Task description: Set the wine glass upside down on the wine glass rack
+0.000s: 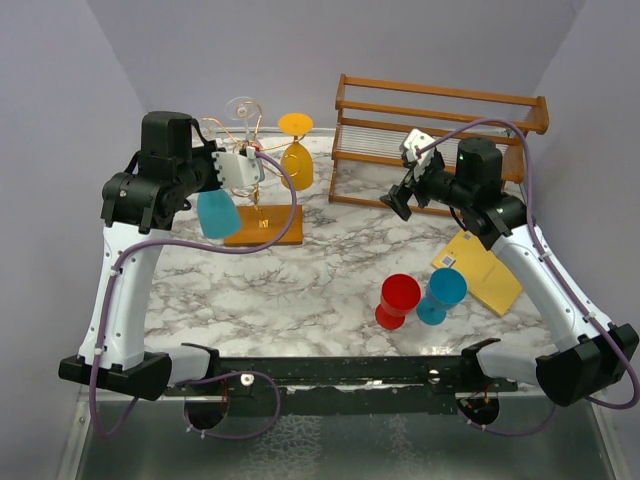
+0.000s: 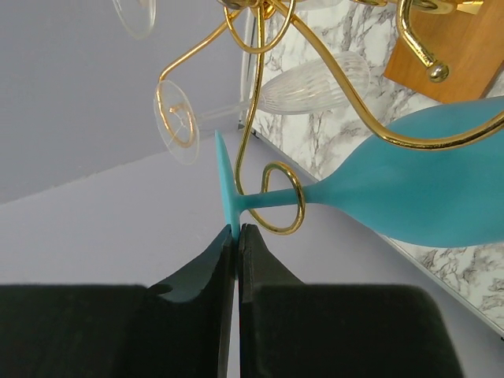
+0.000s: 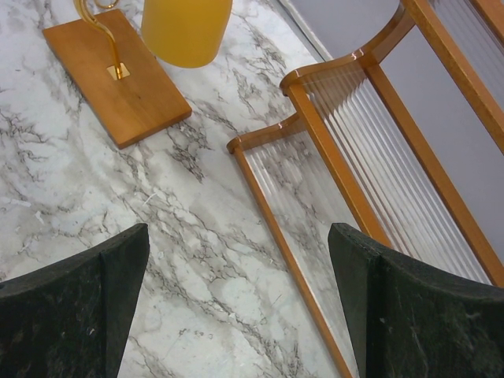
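Note:
A blue wine glass (image 1: 218, 214) hangs upside down, bowl low, at the left side of the wine glass rack (image 1: 262, 226), a gold wire tree on an orange-brown wooden base. In the left wrist view its stem (image 2: 276, 197) runs through a gold spiral loop (image 2: 298, 206) and its bowl (image 2: 441, 189) points toward the table. My left gripper (image 2: 238, 230) is shut on the rim of the glass's foot (image 2: 225, 177). My right gripper (image 3: 239, 232) stands open above the marble, with nothing between its fingers, near the slatted rack.
An orange glass (image 1: 297, 160) and a clear glass (image 1: 243, 108) also hang on the gold rack. A brown slatted shelf rack (image 1: 440, 140) stands at the back right. A red glass (image 1: 398, 300), another blue glass (image 1: 440, 294) and a yellow card (image 1: 480, 270) sit at the front right.

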Robot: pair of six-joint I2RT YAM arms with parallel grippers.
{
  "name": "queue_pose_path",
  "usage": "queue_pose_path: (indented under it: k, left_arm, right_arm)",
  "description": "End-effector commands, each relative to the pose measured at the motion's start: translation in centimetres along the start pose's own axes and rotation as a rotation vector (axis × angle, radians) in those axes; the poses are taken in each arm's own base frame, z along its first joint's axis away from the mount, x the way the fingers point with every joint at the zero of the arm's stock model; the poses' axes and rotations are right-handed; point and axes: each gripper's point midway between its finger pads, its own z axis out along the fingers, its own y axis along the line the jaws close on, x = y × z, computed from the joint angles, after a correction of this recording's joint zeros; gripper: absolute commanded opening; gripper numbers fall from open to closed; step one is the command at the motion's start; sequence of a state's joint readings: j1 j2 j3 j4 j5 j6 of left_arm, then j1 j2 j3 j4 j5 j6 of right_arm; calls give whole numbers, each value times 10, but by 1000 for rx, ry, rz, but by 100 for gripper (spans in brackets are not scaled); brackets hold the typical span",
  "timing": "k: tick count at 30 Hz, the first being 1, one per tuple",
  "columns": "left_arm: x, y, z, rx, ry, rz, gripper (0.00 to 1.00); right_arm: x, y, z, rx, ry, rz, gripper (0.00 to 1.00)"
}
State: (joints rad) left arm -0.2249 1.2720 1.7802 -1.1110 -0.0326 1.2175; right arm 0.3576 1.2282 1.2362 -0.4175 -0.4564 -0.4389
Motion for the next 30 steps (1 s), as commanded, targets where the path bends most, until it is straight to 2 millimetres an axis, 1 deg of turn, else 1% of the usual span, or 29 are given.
queue_pose_path:
  k: [1, 4, 7, 12, 19, 30]
  left_arm:
    - [-11, -4, -2, 7, -63, -9, 7]
    - [-11, -9, 3, 24, -59, -6, 8]
    - [-10, -11, 4, 33, -58, -7, 9]
    - [-13, -16, 5, 52, -74, -7, 17]
    - [-18, -21, 2, 76, -102, -6, 24]
    - [-25, -30, -4, 118, -144, -1, 30]
  right_arm:
    - [2, -3, 2, 13, 0, -10, 95]
    - [2, -4, 2, 14, 1, -10, 95]
    - [3, -4, 2, 12, 2, -9, 95]
    - [4, -4, 3, 12, 5, -8, 95]
    - [3, -4, 2, 13, 5, -9, 95]
    - [5, -4, 2, 13, 9, -13, 95]
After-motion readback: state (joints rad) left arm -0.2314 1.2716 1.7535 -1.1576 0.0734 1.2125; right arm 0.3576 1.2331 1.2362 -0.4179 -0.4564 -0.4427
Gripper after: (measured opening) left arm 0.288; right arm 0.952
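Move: The left gripper already pinches the foot rim of the upside-down blue wine glass; the gold hook loop around its stem lies about 1 cm ahead, 2 cm right and 3 cm below the hand. On the next hook a clear wine glass hangs some 9 cm ahead, 5 cm right and 5 cm lower, and the orange goblet roughly 9 cm ahead, 17 cm right and 7 cm lower. From the right hand, the loop is about 36 cm left, level ahead, and some 5 cm higher. Lower the left gripper about 2 cm while easing it as much to the right and, late on, 1 cm back, bringing the blue glass's foot down towards the gold loop with the stem kept through it. Tip the wrist down and turn it clockwise only some 5 degrees each, and open the fingers to about a quarter, releasing the pinch while their tips stay either side of the rim. ##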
